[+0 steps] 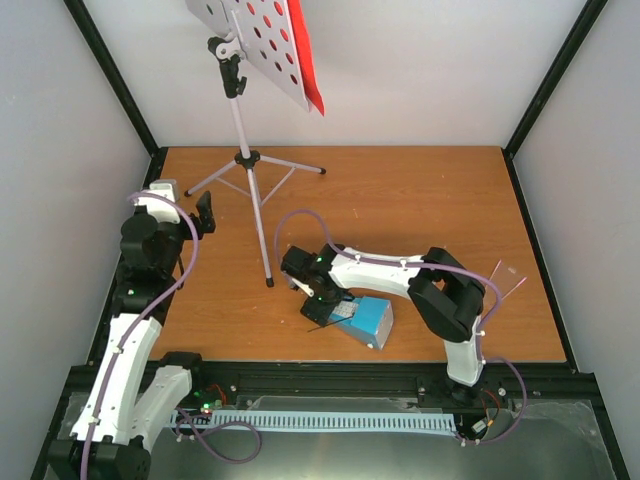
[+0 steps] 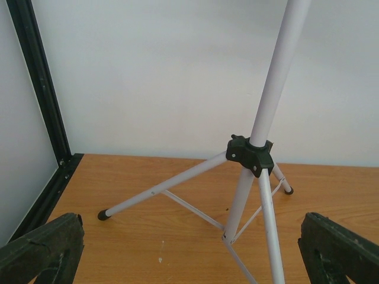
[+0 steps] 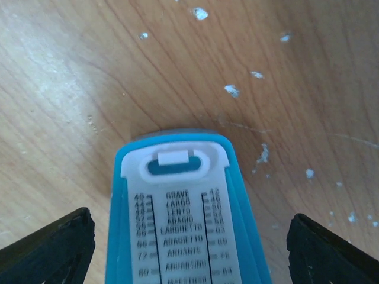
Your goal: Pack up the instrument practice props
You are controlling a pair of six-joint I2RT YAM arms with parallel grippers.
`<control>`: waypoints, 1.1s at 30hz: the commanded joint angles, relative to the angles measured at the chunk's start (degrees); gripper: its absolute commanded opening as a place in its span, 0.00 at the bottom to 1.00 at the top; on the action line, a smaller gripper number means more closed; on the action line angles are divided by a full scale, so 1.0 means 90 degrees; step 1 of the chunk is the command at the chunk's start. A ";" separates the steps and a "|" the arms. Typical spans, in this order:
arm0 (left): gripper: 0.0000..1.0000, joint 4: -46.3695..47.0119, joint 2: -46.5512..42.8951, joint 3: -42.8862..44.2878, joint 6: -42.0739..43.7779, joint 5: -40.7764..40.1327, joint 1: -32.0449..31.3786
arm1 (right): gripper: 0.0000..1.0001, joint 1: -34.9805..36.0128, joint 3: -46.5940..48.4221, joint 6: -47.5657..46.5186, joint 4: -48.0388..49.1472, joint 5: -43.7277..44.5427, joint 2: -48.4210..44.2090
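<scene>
The music stand (image 1: 250,180) stands at the back left on silver tripod legs, its white hole-punched desk (image 1: 255,35) up top. A red music sheet (image 1: 308,70) lies against that desk. The blue metronome (image 1: 368,318) lies on its side near the front middle. My right gripper (image 1: 325,300) is open and straddles its narrow end. In the right wrist view both black fingers (image 3: 50,248) stand apart from the metronome (image 3: 180,225). My left gripper (image 1: 205,213) is open, left of the stand. Its wrist view looks at the tripod hub (image 2: 251,154).
White walls and black frame posts (image 1: 115,80) close in the wooden table (image 1: 420,200) on three sides. The nearest tripod foot (image 1: 270,283) rests just left of my right gripper. A thin black rod (image 1: 320,326) pokes out sideways from the metronome's front. Cables loop off both arms.
</scene>
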 commanded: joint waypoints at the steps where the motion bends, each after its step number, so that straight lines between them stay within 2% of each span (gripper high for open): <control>1: 1.00 0.0213 -0.0158 0.0074 -0.0004 0.0034 0.0032 | 0.86 0.0039 0.0178 -0.0288 0.0009 0.0162 0.0409; 6: 0.99 0.0241 -0.0241 0.0073 0.0060 -0.0085 0.0032 | 0.72 -0.0028 0.0288 -0.0406 0.0031 0.0042 0.0734; 10: 1.00 0.0272 -0.0298 0.0037 0.0077 -0.0138 0.0032 | 0.60 -0.0030 0.0427 -0.0240 0.0045 0.0168 0.0592; 18: 0.99 0.0287 -0.0234 0.0044 0.0116 -0.0330 0.0032 | 0.47 -0.0049 0.0266 0.0432 0.0389 0.1205 -0.0790; 23: 0.99 0.0249 -0.0170 -0.0012 0.0080 -0.0310 0.0032 | 0.45 -0.0049 -0.0428 0.0953 0.1445 0.1970 -0.1710; 33: 0.99 0.0275 0.0171 -0.0056 0.0115 -0.0432 0.0032 | 0.46 0.0060 -0.3049 0.2059 0.4596 0.3605 -0.3765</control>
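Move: The metronome lies on the table under the right hand, its narrow end between the open fingers. The middle of its body is about 5 cm to the right of this hand, 2 cm nearer the base and 2 cm below. The foot of the music stand's nearest leg stands some 10 cm to the hand's left and 7 cm ahead, about 4 cm lower. From the left hand the metronome is roughly 34 cm right, 14 cm back and 30 cm below. The right hand's fingers close on the two long edges of the metronome near its narrow end, after sinking the last 2 cm around it. Keeping this pinch, the hand then pulls up about 14 cm and 5 to 6 cm forward, easing a few centimetres to the right late on, while the wrist swings the fingertips forward and outward by some 35 degrees and turns clockwise about 20. ##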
